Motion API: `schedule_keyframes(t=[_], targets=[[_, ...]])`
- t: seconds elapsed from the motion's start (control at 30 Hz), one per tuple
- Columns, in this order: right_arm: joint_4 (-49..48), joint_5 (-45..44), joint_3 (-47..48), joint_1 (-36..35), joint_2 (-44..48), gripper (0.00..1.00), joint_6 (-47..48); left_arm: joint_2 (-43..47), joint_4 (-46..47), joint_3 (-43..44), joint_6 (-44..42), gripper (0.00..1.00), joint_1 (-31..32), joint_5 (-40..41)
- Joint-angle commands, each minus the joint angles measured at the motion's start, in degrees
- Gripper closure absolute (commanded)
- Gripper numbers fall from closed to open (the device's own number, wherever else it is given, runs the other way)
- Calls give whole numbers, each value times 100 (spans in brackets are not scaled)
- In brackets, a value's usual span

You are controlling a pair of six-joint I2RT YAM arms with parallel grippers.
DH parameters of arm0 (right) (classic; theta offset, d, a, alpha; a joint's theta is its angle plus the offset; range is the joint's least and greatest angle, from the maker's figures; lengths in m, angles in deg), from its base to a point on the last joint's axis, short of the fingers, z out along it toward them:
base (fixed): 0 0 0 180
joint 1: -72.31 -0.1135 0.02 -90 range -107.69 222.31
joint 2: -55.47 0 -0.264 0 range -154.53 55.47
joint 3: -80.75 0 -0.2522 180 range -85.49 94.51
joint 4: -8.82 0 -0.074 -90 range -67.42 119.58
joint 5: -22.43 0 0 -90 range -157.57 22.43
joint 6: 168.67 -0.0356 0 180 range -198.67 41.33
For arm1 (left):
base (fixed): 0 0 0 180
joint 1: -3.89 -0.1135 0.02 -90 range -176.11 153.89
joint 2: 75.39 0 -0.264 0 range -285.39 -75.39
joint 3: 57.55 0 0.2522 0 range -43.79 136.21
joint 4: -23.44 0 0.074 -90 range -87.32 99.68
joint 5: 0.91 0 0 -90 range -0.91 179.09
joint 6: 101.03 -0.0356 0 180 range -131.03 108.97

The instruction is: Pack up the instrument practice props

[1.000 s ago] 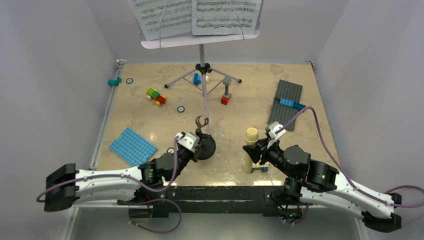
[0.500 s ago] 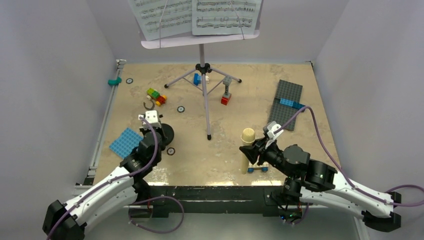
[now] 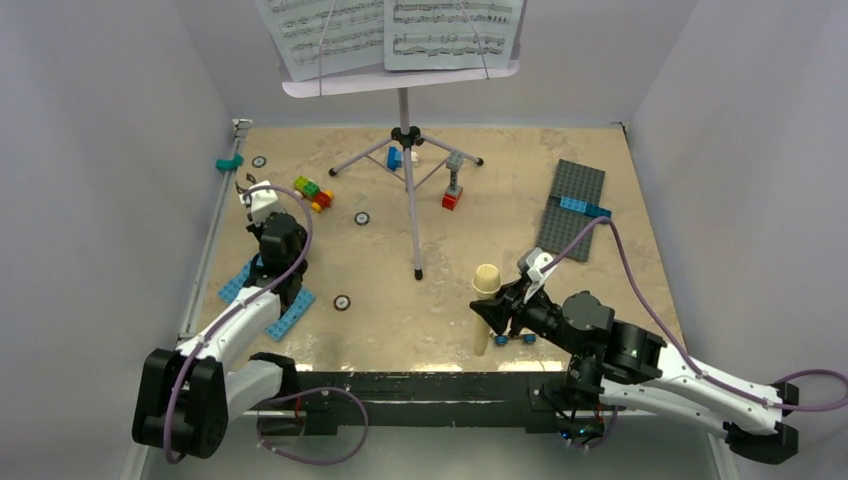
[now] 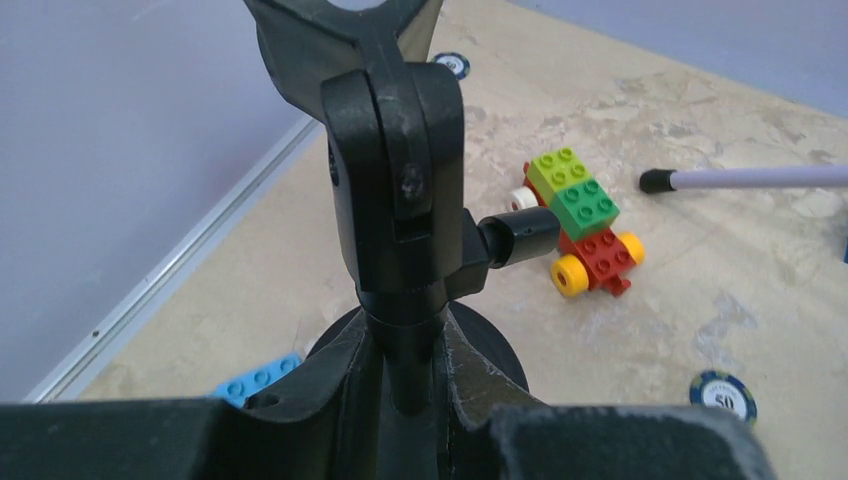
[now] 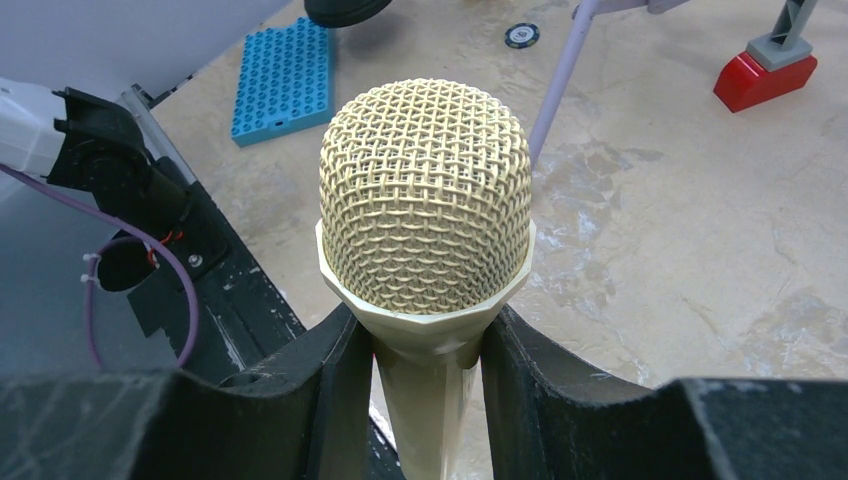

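Note:
My left gripper (image 3: 264, 220) is shut on the post of the black round-base mic stand (image 3: 246, 185) and holds it at the table's left side. In the left wrist view the stand (image 4: 398, 170) stands upright between the fingers (image 4: 470, 372), its round base below. My right gripper (image 3: 503, 305) is shut on the cream-yellow toy microphone (image 3: 486, 281), held upright near the front edge; its mesh head fills the right wrist view (image 5: 425, 225). The lilac music stand (image 3: 403, 82) on its thin tripod stands at the back, with white sheet-music pages (image 3: 450, 30) on it.
A blue baseplate (image 3: 288, 312) lies under my left arm. A grey baseplate (image 3: 572, 195) lies at the right. A brick car (image 3: 313, 192), a red-and-grey brick tower (image 3: 453, 185), a blue brick (image 3: 395, 157) and poker chips (image 3: 361, 218) lie about. A tripod leg (image 3: 412, 225) reaches toward mid-table.
My left arm has swung from the table's middle to the left side, carrying the mic stand. My right gripper has shifted a little left and nearer with the microphone.

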Motion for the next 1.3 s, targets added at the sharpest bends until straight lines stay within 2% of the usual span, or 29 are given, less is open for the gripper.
schedule_keyframes(t=[0.0, 0.3, 0.4, 0.63, 0.93, 1.17, 1.27], targets=[[-464, 200, -103, -11, 145, 100, -94, -426, 1530, 428, -275, 100, -450, -515], [-325, 234, -161, -10, 356, 100, 8, -1388, 1923, 597, -332, 100, -1184, -873], [-332, 235, -161, -10, 398, 100, 10, -1424, 1893, 647, -412, 100, -1193, -955], [-386, 295, -119, -10, 331, 100, 5, -1694, 1157, 1135, -438, 100, -1196, -1321], [-196, 218, -114, -10, 513, 100, -82, -2046, 960, 1548, -612, 100, -1210, -1326], [-141, 152, -100, -10, 559, 100, -62, -2069, 627, 1676, -636, 88, -1210, -1345], [-133, 157, -86, -10, 557, 100, -53, -2029, 505, 1666, -672, 86, -1210, -1355]])
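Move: My left hand grips the mic stand; the open spot I take it to lies about 7 cm ahead and 3 cm left, on the table some 15 cm below. The blue plate's middle sits roughly 6 cm back and 3 cm left of this hand, the brick car some 18 cm ahead and 6 cm right, the teal brick about 27 cm ahead and 12 cm left. From my right hand that spot is some 26 cm ahead, 46 cm left, 22 cm below. With my left hand I carry the mic stand on past the blue plate: forward and left while sinking, then a small rise, then forward and down again with the fingers tipping down about 10 degrees, easing to a stop. That comes to about 7 cm forward, 3 cm left and 3 cm lower, with the grip kept on the pole. ##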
